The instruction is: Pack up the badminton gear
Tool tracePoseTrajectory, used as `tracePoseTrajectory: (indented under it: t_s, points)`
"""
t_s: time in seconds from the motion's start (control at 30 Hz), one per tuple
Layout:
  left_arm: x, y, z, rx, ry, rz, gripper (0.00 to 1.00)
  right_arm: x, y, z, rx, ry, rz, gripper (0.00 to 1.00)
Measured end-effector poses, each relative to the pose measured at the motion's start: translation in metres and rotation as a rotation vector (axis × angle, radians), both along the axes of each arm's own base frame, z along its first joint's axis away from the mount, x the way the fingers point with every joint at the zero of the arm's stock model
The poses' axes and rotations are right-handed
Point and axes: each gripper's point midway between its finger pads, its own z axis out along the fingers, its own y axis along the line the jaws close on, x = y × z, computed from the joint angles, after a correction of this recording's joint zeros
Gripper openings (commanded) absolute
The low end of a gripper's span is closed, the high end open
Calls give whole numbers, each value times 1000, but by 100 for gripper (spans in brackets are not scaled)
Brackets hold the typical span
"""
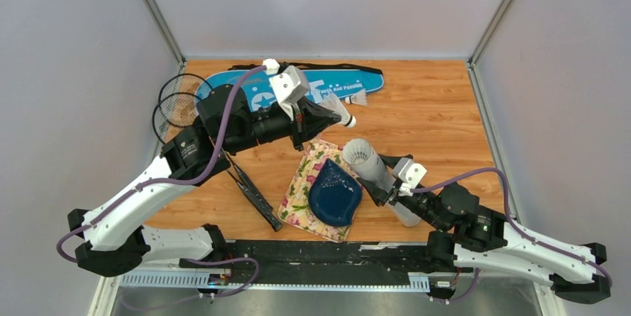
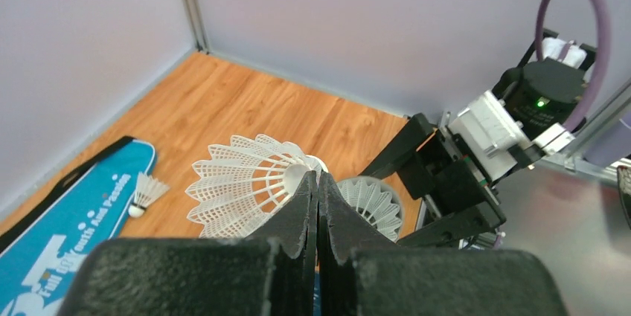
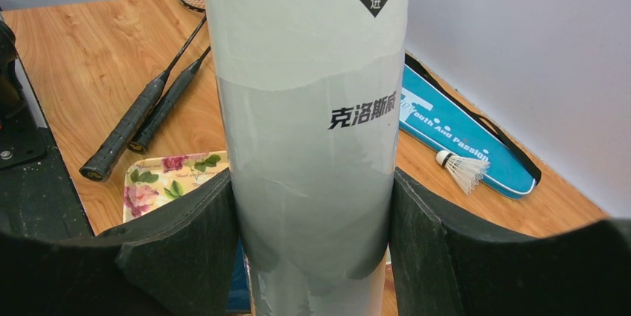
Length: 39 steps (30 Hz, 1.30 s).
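My left gripper [image 1: 328,113] [image 2: 318,186] is shut on the rim of a white shuttlecock [image 1: 341,111] [image 2: 242,182], held in the air just beyond the open mouth of the long white tube [image 1: 368,166] [image 2: 370,201]. Another shuttlecock sits inside that mouth. My right gripper [image 1: 385,180] [image 3: 312,212] is shut on the tube [image 3: 309,108], holding it tilted toward the left arm. A third shuttlecock [image 1: 359,98] [image 3: 463,168] lies on the table against the blue racket bag [image 1: 245,93] [image 3: 446,126] at the back. Two black rackets [image 1: 249,189] [image 3: 145,111] lie at the left.
A dark blue plate [image 1: 335,195] rests on a floral cloth [image 1: 301,186] [image 3: 164,175] to the left of the tube. Grey walls close in the back and both sides of the wooden table [image 1: 431,123]. The left arm reaches over the rackets.
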Motion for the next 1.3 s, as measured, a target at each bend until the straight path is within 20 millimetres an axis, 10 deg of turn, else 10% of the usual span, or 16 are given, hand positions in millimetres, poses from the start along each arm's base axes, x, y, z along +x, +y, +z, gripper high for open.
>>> tracePoseTrajectory:
  t_s: [0.13, 0.7, 0.8, 0.83, 0.9, 1.3]
  points:
    - [-7, 1, 14, -24, -14, -24, 0, 0, 0, 0, 0, 0, -2, 29]
    - [-33, -33, -53, 153, 111, -206, 1, 1, -5, 4, 18, -5, -16, 30]
    - [-32, -44, -66, 179, 139, -225, 25, 1, -8, 5, 24, -6, -24, 30]
    - [-32, -48, -70, 186, 152, -231, 55, 2, -9, 6, 26, -7, -27, 30]
    - [-32, -52, -75, 194, 171, -240, 84, 2, -11, 6, 28, -6, -32, 30]
    - [-56, -50, -25, 41, 193, -335, 79, 1, -26, 12, 77, 4, -59, 30]
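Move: The left hand holds a shuttlecock, and the tube mouth it is bound for lies about 5 cm to its right, 3 cm back and 9 cm below. On the table some 46 cm down, the flowered tray is almost under this hand, 1 cm ahead and 1 cm left; the loose shuttlecock is 35 cm ahead and 11 cm right. From the right hand gripping the tube, the mouth is roughly 10 cm above, 5 cm left and 3 cm ahead. Left hand lowers the shuttlecock some 7 cm, right and back, into the tube mouth, opens, rises about 5 cm. ##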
